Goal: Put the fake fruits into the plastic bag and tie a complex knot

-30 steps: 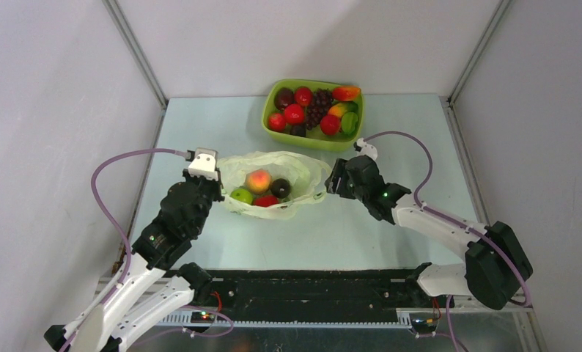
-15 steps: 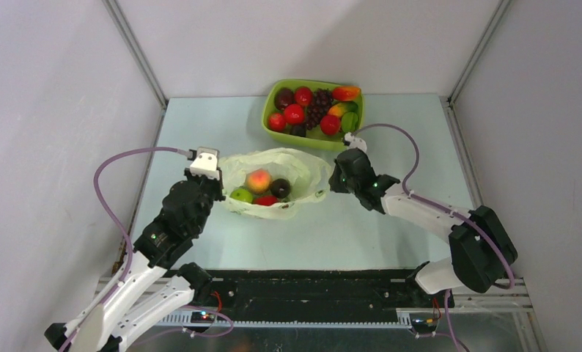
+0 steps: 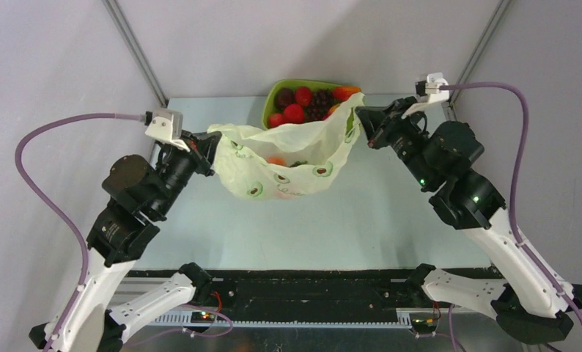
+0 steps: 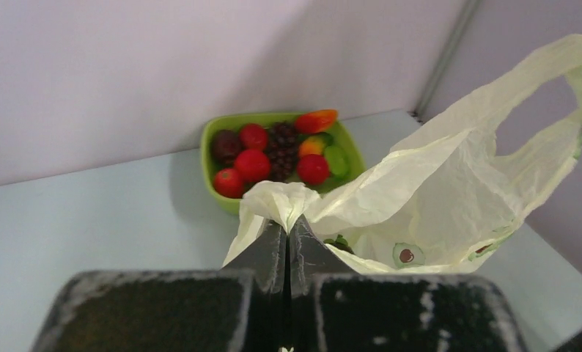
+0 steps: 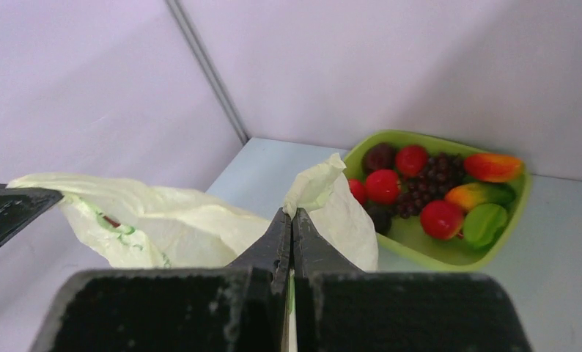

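Note:
The plastic bag (image 3: 292,158), pale yellow-green with avocado prints, hangs stretched in the air between both grippers. My left gripper (image 3: 213,144) is shut on its left handle (image 4: 281,202). My right gripper (image 3: 359,119) is shut on the right handle (image 5: 319,183). Inside the sagging bag (image 4: 427,198) an orange-pink peach (image 3: 276,160) peeks over the rim; other fruit inside is mostly hidden. More fake fruits (image 3: 297,111) lie in the tray behind. No knot is in view.
The lime-green tray (image 3: 270,103) stands at the back centre of the pale blue table (image 3: 391,213), partly behind the raised bag. It holds red apples (image 5: 383,185), grapes (image 4: 281,141) and other fruit. Grey walls close in on three sides.
The right gripper closed on the bag's right handle. Both arms then rose and spread, lifting the bag with its fruit off the table.

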You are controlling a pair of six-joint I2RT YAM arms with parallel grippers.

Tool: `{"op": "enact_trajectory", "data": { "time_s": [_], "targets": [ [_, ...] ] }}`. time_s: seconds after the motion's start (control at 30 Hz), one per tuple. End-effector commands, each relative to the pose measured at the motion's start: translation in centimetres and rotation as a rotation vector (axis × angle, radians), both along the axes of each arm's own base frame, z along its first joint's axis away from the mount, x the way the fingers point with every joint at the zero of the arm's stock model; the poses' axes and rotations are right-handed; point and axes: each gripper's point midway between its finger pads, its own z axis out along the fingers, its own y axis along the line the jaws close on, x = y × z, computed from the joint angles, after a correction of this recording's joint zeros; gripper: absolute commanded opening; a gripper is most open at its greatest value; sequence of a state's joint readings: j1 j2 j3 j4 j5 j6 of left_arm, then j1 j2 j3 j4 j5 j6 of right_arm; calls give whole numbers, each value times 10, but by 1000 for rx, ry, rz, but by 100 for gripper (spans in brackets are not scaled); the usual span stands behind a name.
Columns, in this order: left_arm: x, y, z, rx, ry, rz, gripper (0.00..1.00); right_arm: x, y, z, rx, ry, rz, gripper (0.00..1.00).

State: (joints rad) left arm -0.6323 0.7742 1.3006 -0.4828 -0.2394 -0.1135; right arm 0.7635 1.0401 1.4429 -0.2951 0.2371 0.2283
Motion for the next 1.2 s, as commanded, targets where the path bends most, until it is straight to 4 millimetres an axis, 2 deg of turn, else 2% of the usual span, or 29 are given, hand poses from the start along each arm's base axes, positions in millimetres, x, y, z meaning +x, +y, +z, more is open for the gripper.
{"op": "enact_trajectory", "data": {
  "time_s": [0.0,0.2,0.33,0.37,0.4,0.43,0.47,0.5,0.53,0.57,0.6,0.63,0.67,0.73,0.8,0.83,0.87,0.97,1.0,1.13,1.17],
  "targets": [
    [-2,-40,-24,15,92,-184,0,18,-7,-60,-185,109,-83,0],
    [13,-66,-75,115,182,-265,0,21,-26,-90,-296,161,-165,0],
    [13,-77,-90,131,202,-321,0,20,-43,-104,-342,194,-228,1],
    [12,-79,-92,128,209,-328,0,20,-46,-109,-352,202,-240,4],
    [10,-81,-93,121,222,-343,0,17,-49,-109,-352,201,-243,17],
    [10,-82,-94,116,230,-345,0,15,-52,-110,-358,202,-249,23],
    [8,-81,-93,101,247,-341,0,12,-55,-108,-356,198,-249,38],
    [7,-80,-93,94,256,-333,0,10,-56,-106,-365,187,-241,47],
    [5,-79,-92,82,273,-328,0,6,-57,-101,-357,170,-231,63],
    [5,-78,-92,77,282,-323,0,3,-55,-98,-364,151,-202,70],
    [2,-77,-91,67,296,-321,0,-1,-55,-87,-343,118,-184,82],
    [0,-77,-90,63,302,-325,0,-6,-48,-83,-346,90,-130,87],
    [-2,-76,-90,62,319,-325,0,-12,-45,-71,-320,47,-97,95],
    [-4,-74,-91,62,341,-317,0,-26,-29,-53,-299,-41,22,99],
    [-6,-72,-92,62,355,-312,0,-51,0,-39,-278,-133,236,99],
    [-7,-71,-92,62,359,-311,0,-55,8,-32,-265,-166,280,99],
    [-8,-71,-92,58,362,-311,0,-68,22,-30,-261,-196,378,99],
    [-13,-71,-88,44,368,-324,0,-80,57,-28,-245,-250,545,99],
    [-15,-71,-87,40,366,-327,0,-90,68,-29,-243,-266,622,100],
    [-20,-70,-84,32,358,-342,0,-98,109,-39,-231,-294,795,99],
    [-21,-69,-84,35,354,-342,0,-94,118,-42,-224,-295,815,99]
  ]
}}
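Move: Both hands already pinch the lifted bag's handles. The sagging bag body with the fruits hangs about 15 cm to the right hand's left, 2 cm back and some 18 cm below it. From that hand, the left gripper on the other handle is about 29 cm to the left, 3 cm back and 3 cm lower; the green bowl stands 26 cm ahead, 7 cm left and 43 cm below. From the left hand the bag body lies about 14 cm right, 2 cm ahead and 18 cm below. The right hand, still pinching its handle, lowers it about 12 cm, then opens wide and lets go; it rises again while swinging back and left over the bag towards the left gripper, turning counter-clockwise. The left hand keeps its pinch on the other handle as it goes down some 11 cm and to the right, its fingers tipping downward. ##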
